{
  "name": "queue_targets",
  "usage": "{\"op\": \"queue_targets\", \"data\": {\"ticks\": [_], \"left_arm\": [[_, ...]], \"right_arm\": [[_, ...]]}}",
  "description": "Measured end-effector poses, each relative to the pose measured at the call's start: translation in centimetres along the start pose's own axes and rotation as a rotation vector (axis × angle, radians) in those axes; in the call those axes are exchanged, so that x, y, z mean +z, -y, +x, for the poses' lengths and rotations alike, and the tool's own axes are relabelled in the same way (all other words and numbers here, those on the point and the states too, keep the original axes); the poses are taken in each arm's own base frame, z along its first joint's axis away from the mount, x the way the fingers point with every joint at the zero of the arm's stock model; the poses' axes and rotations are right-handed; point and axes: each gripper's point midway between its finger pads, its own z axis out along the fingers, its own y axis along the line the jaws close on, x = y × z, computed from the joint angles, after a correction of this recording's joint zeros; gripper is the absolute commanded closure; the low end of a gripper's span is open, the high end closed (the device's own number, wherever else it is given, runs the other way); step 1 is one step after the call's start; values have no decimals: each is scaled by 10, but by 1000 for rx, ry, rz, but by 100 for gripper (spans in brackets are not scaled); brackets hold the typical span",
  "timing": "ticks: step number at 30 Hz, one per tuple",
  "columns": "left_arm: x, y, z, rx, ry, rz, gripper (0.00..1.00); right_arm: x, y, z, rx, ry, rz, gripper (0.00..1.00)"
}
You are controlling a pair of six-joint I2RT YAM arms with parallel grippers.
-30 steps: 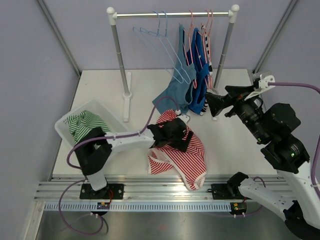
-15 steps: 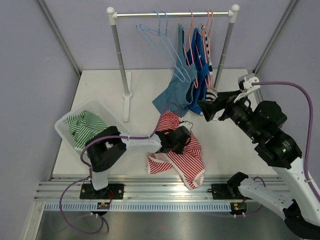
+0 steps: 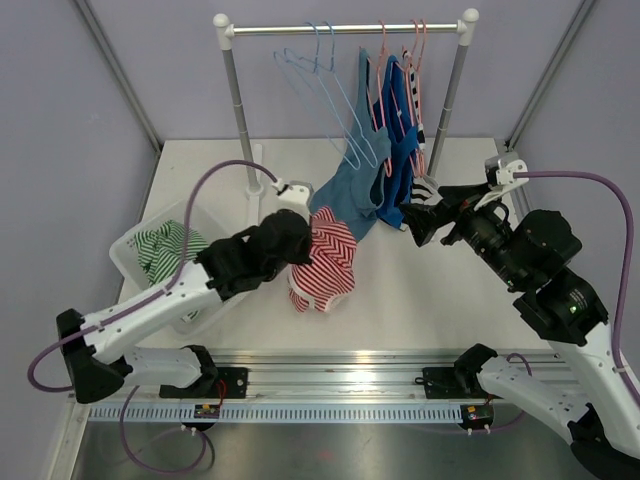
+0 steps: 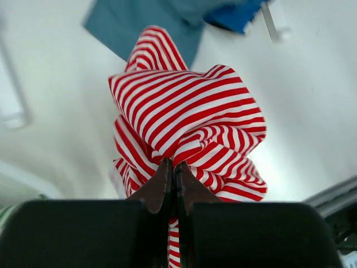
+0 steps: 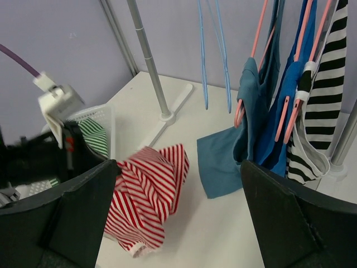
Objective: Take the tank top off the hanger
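Note:
A red-and-white striped tank top (image 3: 326, 262) hangs bunched off the table, pinched in my left gripper (image 3: 299, 243). In the left wrist view the two fingers (image 4: 174, 168) are pressed together on a fold of the striped tank top (image 4: 189, 114). My right gripper (image 3: 413, 222) stands open and empty to the right, near the hanging clothes. In its own view the right gripper (image 5: 178, 164) looks across at the striped tank top (image 5: 146, 192). Pink hangers (image 3: 381, 70) on the rail carry a teal top (image 3: 352, 185), a blue top (image 3: 398, 150) and a black-and-white striped one.
Two empty blue hangers (image 3: 325, 85) hang on the rail (image 3: 340, 29); the rack's posts (image 3: 240, 120) stand at the back. A white basket (image 3: 133, 243) with a green striped garment (image 3: 160, 250) sits at the left. The teal top's hem lies on the table.
My left gripper has shut on the striped tank top, lifted it off the table and carried it left and back. My right arm shifted a little near the rack.

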Motion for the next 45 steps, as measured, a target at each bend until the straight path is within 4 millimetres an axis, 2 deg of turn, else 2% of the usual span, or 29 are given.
{"op": "queue_targets", "data": {"ticks": [3, 8, 12, 15, 18, 21, 24, 27, 29, 31, 36, 37, 38, 40, 41, 42, 45], "left_arm": [[-24, -41, -37, -55, 76, -93, 100], [-64, -110, -80, -134, 163, -266, 100], [-89, -158, -95, -196, 210, -390, 100], [-96, -202, -92, -273, 205, -497, 100], [-90, -241, -69, -369, 150, -557, 100], [-75, -275, -26, -492, 52, -578, 100], [-59, -306, 28, -681, -22, -584, 100], [-48, -335, 99, -919, -135, -636, 100], [-40, -339, 129, -1030, -200, -626, 100], [-35, -339, 141, -1088, -235, -601, 100], [-31, -339, 131, -1102, -195, -554, 100], [-33, -339, 129, -1098, -184, -555, 84], [-35, -338, 126, -1092, -172, -555, 73], [-41, -337, 117, -1077, -133, -557, 44], [-46, -336, 110, -1068, -104, -561, 12], [-52, -335, 101, -1052, -72, -563, 1], [-73, -331, 69, -1005, 51, -575, 1]], "right_arm": [[-2, 0, -1, 6, 11, -2, 0], [-2, -3, -7, 19, 44, -15, 0], [3, -4, -4, 35, 49, -22, 0], [10, -8, -2, 43, 43, -38, 0], [18, -11, -1, 50, 38, -50, 1], [24, -16, 1, 55, 32, -75, 1], [29, -18, 2, 58, 27, -90, 1], [30, -21, 1, 62, 38, -103, 1], [30, -22, -2, 62, 46, -111, 0], [30, -25, -2, 61, 48, -124, 0], [33, -26, -1, 60, 43, -130, 1], [34, -25, 0, 60, 39, -127, 0], [36, -24, 2, 61, 31, -118, 0], [40, -18, 7, 61, 4, -85, 0], [45, -14, 9, 61, -13, -55, 1], [48, -9, 10, 61, -28, -21, 1], [66, 5, 8, 55, -73, 79, 1]]}}
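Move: The basket for the red-striped tank top in the left fingers lies about 30 cm to their left, 3 cm farther out and 20 cm below; the green-striped tank top is in it, about 33 cm left and 7 cm ahead of that hand. The rack's left foot stands some 14 cm left, 21 cm out. For the empty right hand, the teal tank top hangs about 22 cm ahead, 10 cm left and 13 cm lower, with the dark blue top 2 cm left, 22 cm ahead. Swing the left gripper, still pinching the red-striped tank top, some 34 cm left to the basket, arching up about 10 cm before diving to 15 cm below its starting height and turning roughly 60 degrees counter-clockwise. Open wide there to let go, then lift off about 7 cm. Meanwhile ease the open right gripper left, then forward, about 6 cm towards the teal tank top. ##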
